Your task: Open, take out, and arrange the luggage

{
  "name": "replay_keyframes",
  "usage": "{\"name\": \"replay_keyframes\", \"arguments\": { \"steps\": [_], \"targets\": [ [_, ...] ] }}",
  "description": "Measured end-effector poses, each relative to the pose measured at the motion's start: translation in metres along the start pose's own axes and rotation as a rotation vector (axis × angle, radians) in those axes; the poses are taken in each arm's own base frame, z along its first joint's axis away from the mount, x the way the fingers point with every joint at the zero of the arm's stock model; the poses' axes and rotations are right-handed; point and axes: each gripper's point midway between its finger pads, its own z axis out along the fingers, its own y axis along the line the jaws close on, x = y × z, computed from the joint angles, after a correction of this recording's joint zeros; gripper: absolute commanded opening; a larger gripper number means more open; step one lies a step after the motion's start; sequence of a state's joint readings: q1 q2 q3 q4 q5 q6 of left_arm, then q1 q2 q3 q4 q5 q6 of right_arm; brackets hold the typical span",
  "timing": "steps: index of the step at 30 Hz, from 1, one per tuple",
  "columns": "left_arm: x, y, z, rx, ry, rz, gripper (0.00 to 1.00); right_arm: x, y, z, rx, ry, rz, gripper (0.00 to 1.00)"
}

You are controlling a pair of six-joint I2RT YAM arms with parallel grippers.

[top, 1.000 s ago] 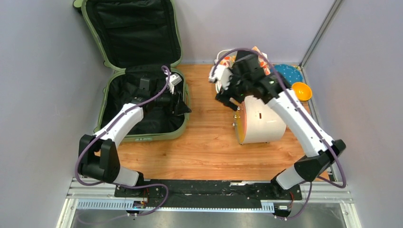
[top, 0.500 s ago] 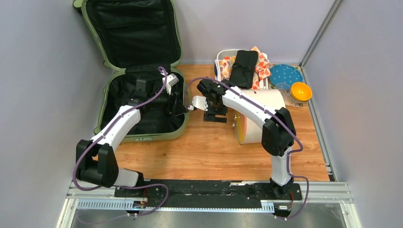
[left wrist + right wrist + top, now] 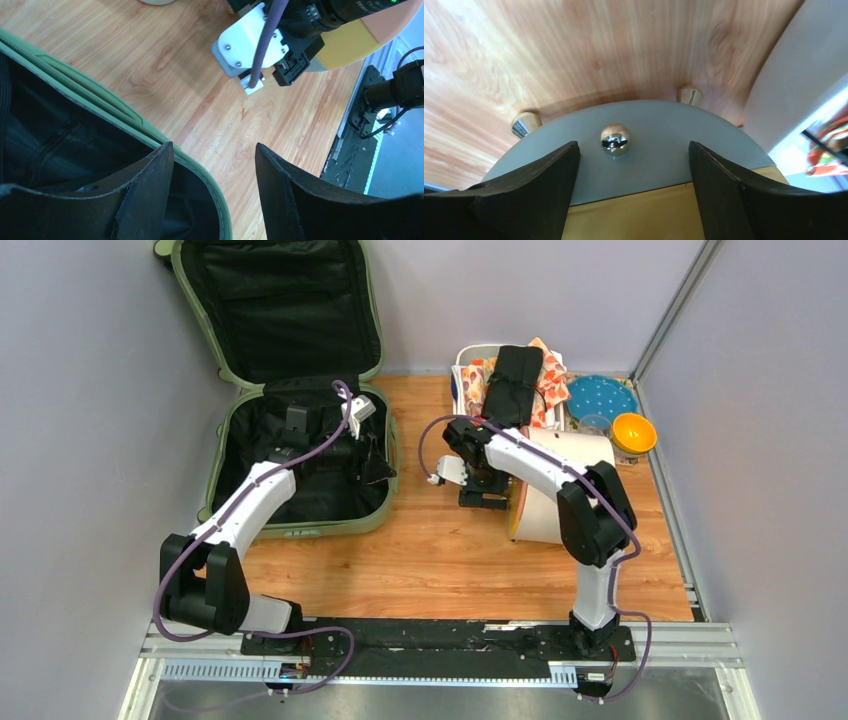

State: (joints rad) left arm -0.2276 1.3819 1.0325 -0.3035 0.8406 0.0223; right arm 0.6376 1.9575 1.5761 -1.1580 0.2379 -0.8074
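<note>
The sage-green luggage (image 3: 300, 528) lies open at the left, its black-lined lid (image 3: 280, 300) leaning on the back wall. My left gripper (image 3: 379, 470) hangs over the case's right rim, open and empty. In the left wrist view the green rim (image 3: 100, 97) passes between the spread fingers of the left gripper (image 3: 215, 155). My right gripper (image 3: 481, 497) is open in front of the orange end of the cream cylinder (image 3: 570, 495). In the right wrist view the right gripper (image 3: 634, 150) faces a grey panel with a chrome knob (image 3: 615, 139), pushing against it.
A white tub (image 3: 465, 375) at the back right holds patterned cloth and a black folded item (image 3: 512, 380). A blue dotted plate (image 3: 605, 395) and an orange bowl (image 3: 634, 432) sit by the right wall. Bare wood floor (image 3: 440, 550) lies between the case and the cylinder.
The right arm left the tub at the back, swung left toward the suitcase, then drew back to the cylinder's orange end. The left arm has hardly moved.
</note>
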Motion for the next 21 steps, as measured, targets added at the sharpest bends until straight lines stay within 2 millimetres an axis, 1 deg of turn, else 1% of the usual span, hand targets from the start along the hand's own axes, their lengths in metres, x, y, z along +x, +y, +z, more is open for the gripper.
{"name": "replay_keyframes", "arguments": {
  "steps": [4, 10, 15, 19, 21],
  "targets": [
    [0.0, 0.0, 0.0, 0.0, 0.001, -0.001, 0.69, 0.025, 0.009, -0.001, -0.015, 0.01, 0.022, 0.83],
    [0.005, 0.005, 0.006, 0.006, 0.018, -0.023, 0.69, 0.067, 0.012, -0.002, -0.018, 0.0, 0.085, 0.83],
    [0.003, 0.007, 0.009, 0.011, 0.022, -0.038, 0.69, 0.099, 0.02, -0.001, -0.023, -0.008, 0.066, 0.83],
    [0.0, 0.008, 0.01, 0.015, 0.017, -0.036, 0.69, 0.118, 0.025, -0.003, -0.033, -0.035, 0.021, 0.83],
    [-0.001, 0.008, 0.01, 0.016, 0.018, -0.038, 0.69, 0.122, 0.026, -0.004, -0.034, -0.054, -0.003, 0.83]
  ]
}}
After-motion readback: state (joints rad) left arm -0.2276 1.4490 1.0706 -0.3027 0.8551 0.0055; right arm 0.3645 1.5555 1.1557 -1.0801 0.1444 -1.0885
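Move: Already up against the knobbed end face of the cream drum, the open right hand has the drum's middle about 14 cm to its right, level with it fore and aft, and some 4 cm higher. From this hand, the clothes bin stands about 23 cm ahead and 4 cm right, the orange bowl roughly 14 cm ahead and 29 cm right. From the left hand, the drum's middle lies about 34 cm right, 2 cm back and 8 cm lower. Pushing on against the face of the cream drum with the down-pointing, open fingers, the right hand goes about 11 cm to the right, away from the suitcase, while drawing some 5 cm back towards its own base. It keeps almost the same low height and attitude, fingers staying open. ##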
